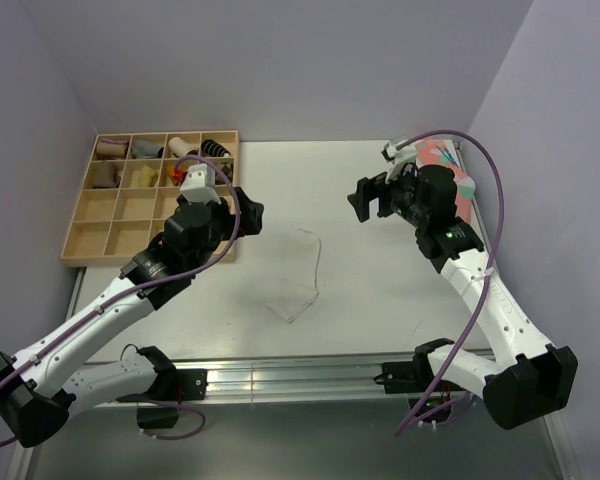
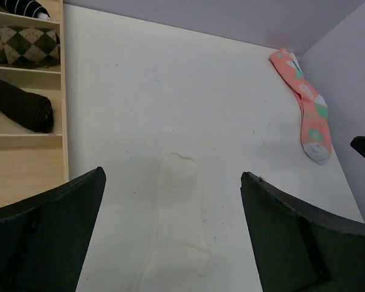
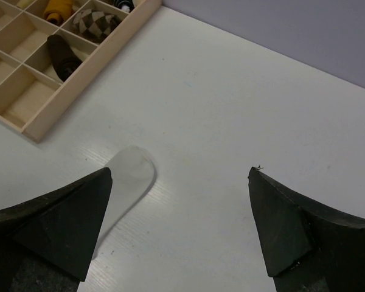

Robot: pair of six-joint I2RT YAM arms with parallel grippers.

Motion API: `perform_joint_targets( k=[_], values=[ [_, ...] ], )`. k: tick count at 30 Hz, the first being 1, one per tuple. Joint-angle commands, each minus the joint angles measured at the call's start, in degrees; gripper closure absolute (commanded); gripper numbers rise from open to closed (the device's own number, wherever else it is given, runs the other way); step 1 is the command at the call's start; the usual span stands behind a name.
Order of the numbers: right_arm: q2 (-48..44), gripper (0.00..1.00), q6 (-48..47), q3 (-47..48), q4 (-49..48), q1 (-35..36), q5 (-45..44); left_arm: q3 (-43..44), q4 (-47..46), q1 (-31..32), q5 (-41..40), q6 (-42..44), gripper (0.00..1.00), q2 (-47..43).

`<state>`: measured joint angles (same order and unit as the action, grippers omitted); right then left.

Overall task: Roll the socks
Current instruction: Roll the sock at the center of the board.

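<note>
A white sock (image 1: 302, 275) lies flat in the middle of the white table, hard to tell from it; it also shows in the left wrist view (image 2: 176, 225) and its toe in the right wrist view (image 3: 129, 173). An orange patterned sock (image 1: 448, 165) lies at the far right edge, partly hidden by my right arm; it shows fully in the left wrist view (image 2: 307, 106). My left gripper (image 1: 242, 212) is open and empty, above the table left of the white sock. My right gripper (image 1: 368, 198) is open and empty, up to the sock's right.
A wooden divided tray (image 1: 95, 238) stands at the far left with several rolled socks in its back compartments; its front compartments are bare. The table's near edge carries the metal rail (image 1: 290, 377) with both arm bases.
</note>
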<state>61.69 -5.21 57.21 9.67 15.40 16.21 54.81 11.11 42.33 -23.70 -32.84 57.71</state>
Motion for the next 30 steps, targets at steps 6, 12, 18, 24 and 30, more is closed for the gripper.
perform_joint_targets(
  k=[6, 12, 18, 24, 30],
  values=[
    [1.1, 0.02, -4.2, 1.5, 5.3, 0.1, 3.7, -1.3, -3.1, -0.4, 2.2, -2.0, 0.01, -0.7],
    [3.3, 0.15, -8.4, -1.6, 9.9, 8.1, 0.9, -8.0, -4.3, -0.5, 1.6, -5.7, 0.01, -3.9],
    [6.9, 0.28, -8.9, -6.8, 9.7, 19.5, -4.0, -15.7, -5.9, -0.5, 1.6, -9.6, 0.02, -8.3],
    [14.1, 0.43, -8.1, -6.9, 10.4, 30.3, -7.3, -20.6, -4.0, -0.6, 0.2, -13.9, 0.03, -12.5],
    [20.1, 0.48, -5.7, -5.0, 9.1, 40.4, -11.6, -23.0, -0.3, -0.6, -5.2, -19.1, 0.03, -17.9]
  ],
)
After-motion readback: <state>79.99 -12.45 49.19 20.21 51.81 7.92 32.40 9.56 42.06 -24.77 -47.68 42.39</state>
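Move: The white sock lies flat on the board, toe end nearest the robot; its middle is about 17 cm left of the right hand, 3 cm back and some 28 cm below. The orange patterned sock is about 31 cm right of the right hand and 27 cm farther out. From the left hand, the white sock is roughly 9 cm right and 2 cm ahead, 28 cm below, while the box's middle lies about 35 cm left and 26 cm ahead. The right hand swoops down some 20 cm while drawing back and swinging left about 14 cm each, down to the white sock's right edge near the bend between leg and foot; its wrist turns counter-clockwise and tips over until the open fingers point steeply down and left, their gap narrowing to about half with no touch to be seen. The left hand, fingers still wide open, sinks about 9 cm while easing back and left by roughly 4 cm each, clear of the right hand's way, and rolls slightly, its left side dropping. ##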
